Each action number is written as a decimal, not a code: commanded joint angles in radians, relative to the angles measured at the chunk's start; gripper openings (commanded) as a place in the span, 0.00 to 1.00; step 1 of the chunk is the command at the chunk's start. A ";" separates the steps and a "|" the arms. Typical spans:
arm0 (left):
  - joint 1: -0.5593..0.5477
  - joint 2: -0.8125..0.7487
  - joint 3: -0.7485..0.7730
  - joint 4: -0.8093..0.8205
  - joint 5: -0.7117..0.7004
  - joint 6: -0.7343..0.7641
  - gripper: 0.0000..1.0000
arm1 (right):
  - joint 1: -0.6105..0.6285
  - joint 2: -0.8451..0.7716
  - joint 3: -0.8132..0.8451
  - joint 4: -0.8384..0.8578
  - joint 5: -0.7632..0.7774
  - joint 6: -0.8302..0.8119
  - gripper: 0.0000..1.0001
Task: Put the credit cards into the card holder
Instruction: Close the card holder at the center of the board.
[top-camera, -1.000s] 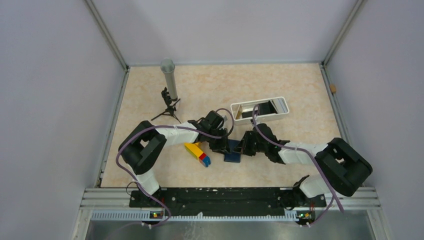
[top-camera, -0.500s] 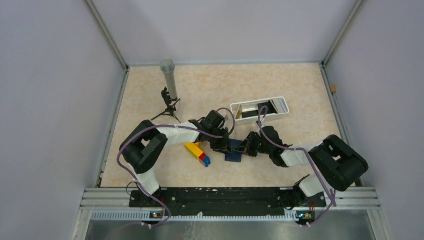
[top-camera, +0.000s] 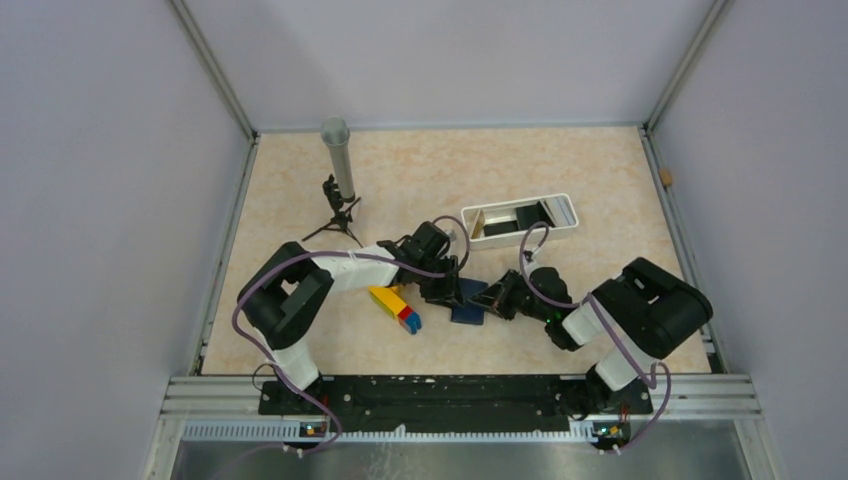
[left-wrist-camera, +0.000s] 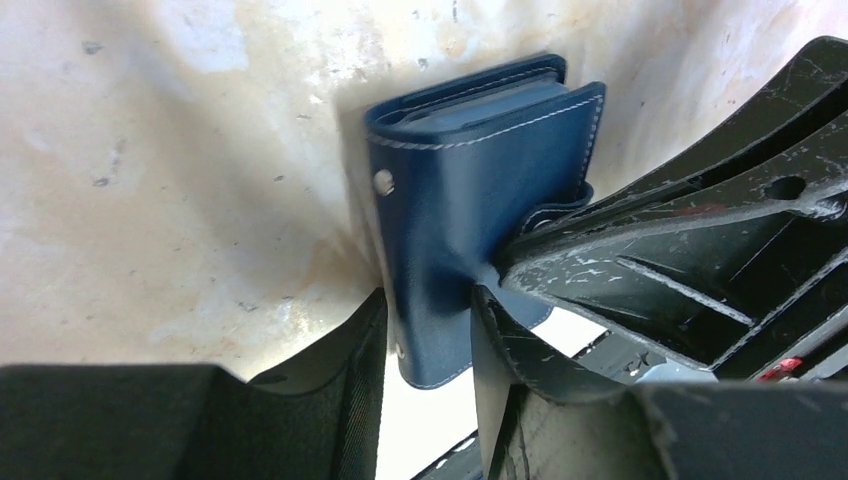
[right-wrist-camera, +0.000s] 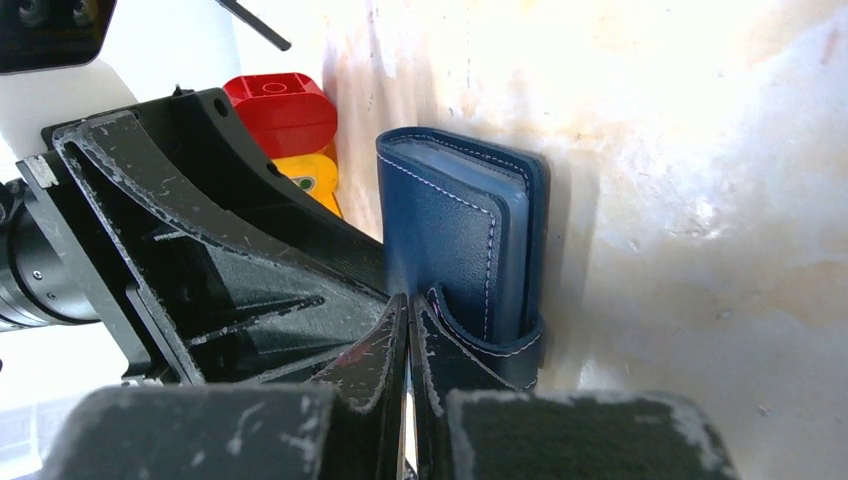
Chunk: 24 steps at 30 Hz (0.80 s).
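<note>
The navy card holder (left-wrist-camera: 470, 180) sits folded between my two grippers, just right of the toy bricks (top-camera: 466, 313). My left gripper (left-wrist-camera: 430, 296) has a finger against each of its faces, gripping its lower end. My right gripper (right-wrist-camera: 410, 302) is shut, with nothing seen between its fingers. Its tips press the curled strap against the holder's face (right-wrist-camera: 450, 230). In the top view the left gripper (top-camera: 447, 291) and the right gripper (top-camera: 492, 298) meet over the holder. A yellow-gold credit card (top-camera: 478, 222) leans inside the white tray. A greyish card leans at the tray's right end.
The white oblong tray (top-camera: 525, 237) stands behind the grippers. A yellow, red and blue toy brick stack (top-camera: 398, 306) lies just left of the holder, its blue end (right-wrist-camera: 280, 110) close to my left fingers. A small tripod with a grey cylinder (top-camera: 338, 165) stands at the back left.
My right arm's elbow has swung in toward the left and forward, folding the forearm tighter. Its gripper stays at the holder. The left arm and the holder have hardly moved.
</note>
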 joint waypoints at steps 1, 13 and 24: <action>0.018 -0.061 -0.021 -0.058 -0.082 0.022 0.37 | -0.024 0.042 -0.116 -0.281 0.138 -0.046 0.00; 0.034 -0.172 0.029 -0.055 -0.110 0.080 0.48 | -0.024 -0.213 0.205 -0.624 0.045 -0.348 0.00; 0.042 -0.182 0.085 -0.048 -0.153 0.165 0.62 | -0.032 -0.310 0.512 -1.080 0.147 -0.548 0.26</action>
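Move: The closed card holder lies right under both hands. Its middle is about 2 cm ahead and 2 cm to the right of the left hand, whose fingers straddle the spine, and about 1 cm ahead and 1 cm to the left of the right hand, whose shut tips are on the strap. The toy blocks stand roughly 13 cm to the left of the holder, level with it; the white box is some 18 cm beyond it and 9 cm to its right. Bring both grippers up and forward, off the card holder. Lift the left fingers from the spine, about 5 cm up and nearly 4 cm forward with a little left, opening them wider. Let the shut right tips leave the strap, easing 1 cm right first, then swing up some 6 cm and forward, rolling the wrist about 20 degrees so its left side drops, and part the fingers slightly. ##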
